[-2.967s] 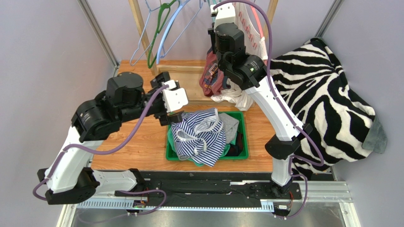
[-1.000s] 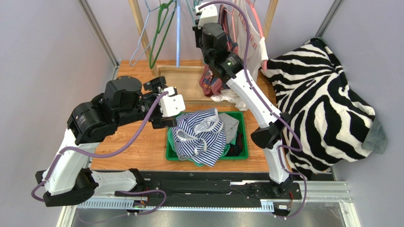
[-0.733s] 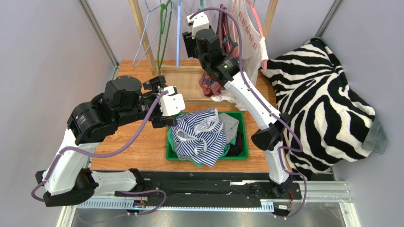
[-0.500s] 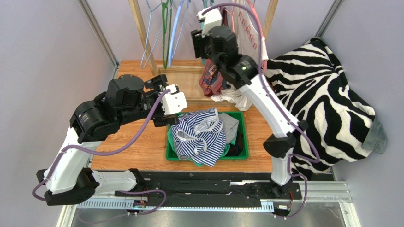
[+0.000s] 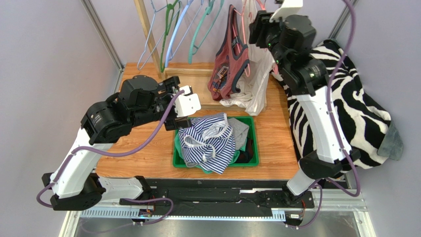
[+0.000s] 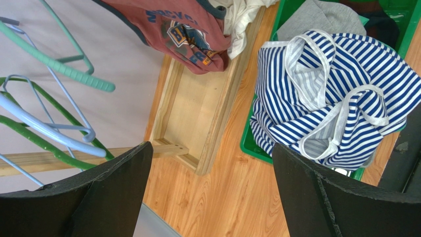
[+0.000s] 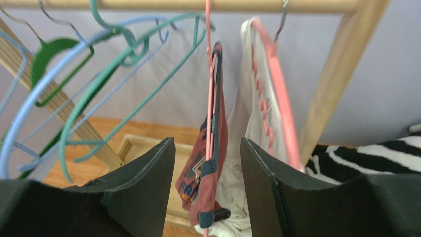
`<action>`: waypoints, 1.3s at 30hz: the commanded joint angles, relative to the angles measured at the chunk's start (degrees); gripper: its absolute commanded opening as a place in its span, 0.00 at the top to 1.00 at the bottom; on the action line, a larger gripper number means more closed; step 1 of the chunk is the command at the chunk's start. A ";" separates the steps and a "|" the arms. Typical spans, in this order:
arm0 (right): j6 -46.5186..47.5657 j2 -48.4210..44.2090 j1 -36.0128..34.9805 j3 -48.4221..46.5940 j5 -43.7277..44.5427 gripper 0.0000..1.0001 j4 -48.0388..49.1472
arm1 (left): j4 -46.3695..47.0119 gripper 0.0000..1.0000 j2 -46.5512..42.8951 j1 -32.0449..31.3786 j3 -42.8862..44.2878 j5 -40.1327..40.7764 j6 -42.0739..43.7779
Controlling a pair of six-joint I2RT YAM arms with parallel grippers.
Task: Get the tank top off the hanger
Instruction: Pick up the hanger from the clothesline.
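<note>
A maroon tank top (image 5: 228, 64) hangs on a thin pink hanger (image 7: 209, 98) from the wooden rail (image 7: 197, 5). Right beside it, a white tank top (image 5: 258, 74) hangs on a thicker pink hanger (image 7: 276, 89). My right gripper (image 5: 257, 27) is up at rail height, open and holding nothing. In the right wrist view the maroon top (image 7: 207, 168) lines up between the jaws of the right gripper (image 7: 207, 143), but it hangs farther off, untouched. My left gripper (image 5: 184, 106) hovers wide open beside the bin. The left gripper (image 6: 208, 148) has only bare table between its jaws.
Empty teal (image 5: 200, 29), blue (image 5: 173, 34) and green (image 5: 165, 24) hangers hang left of the tops. A green bin (image 5: 254, 143) holds a blue-striped top (image 5: 207, 143) and other clothes. A zebra blanket (image 5: 365, 113) fills the right side. The rack's wooden base (image 6: 197, 108) lies below.
My right gripper went from shut to open and swung right and back from the empty hangers, and is still moving in front of the two tops. The teal hanger now hangs free. My left arm shifted slightly.
</note>
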State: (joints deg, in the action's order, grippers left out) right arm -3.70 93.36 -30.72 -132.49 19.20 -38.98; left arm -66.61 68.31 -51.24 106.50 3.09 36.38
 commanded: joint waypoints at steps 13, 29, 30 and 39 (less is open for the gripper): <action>-3.42 4.28 0.66 8.38 -1.27 0.47 -3.91 | 2.27 0.01 0.07 0.27 0.55 0.25 -1.14; -3.24 10.27 0.57 8.55 0.31 0.94 -0.85 | 1.92 0.01 -0.37 0.71 0.99 0.07 -1.40; -3.50 8.61 0.40 10.04 0.40 0.94 0.12 | 2.01 0.01 -0.29 0.71 0.91 0.16 -1.40; 0.10 2.00 -1.89 18.59 2.77 1.00 11.38 | 2.45 0.01 0.24 2.20 1.34 -1.16 -2.10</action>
State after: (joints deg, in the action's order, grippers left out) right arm -5.74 99.07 -30.98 -113.32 20.18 -33.06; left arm -66.15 69.06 -49.76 106.50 2.90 35.83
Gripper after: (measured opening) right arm 0.105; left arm 0.990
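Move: The near sloping arm of the pink hanger that carries the maroon tank top is some 7 cm ahead of my right hand, about 4 cm to its left and some 17 cm below. The white tank top's hanger hangs about 9 cm to the right of that arm and level with it fore and aft; the empty teal hanger is roughly 12 cm to its left. From my left hand, that arm lies about 22 cm ahead and 18 cm to the right, slightly lower. I bring my half-open right hand down about 17 cm and some 7 cm forward, drifting a little left, towards the maroon tank top's hanger and between the teal one and the white top's. I pause partway, the fingers already tipped down, and tip to about 20 degrees by the bottom. There I close them and pinch the hanger's near arm with the shoulder cloth, easing up and back by a centimetre at most. ##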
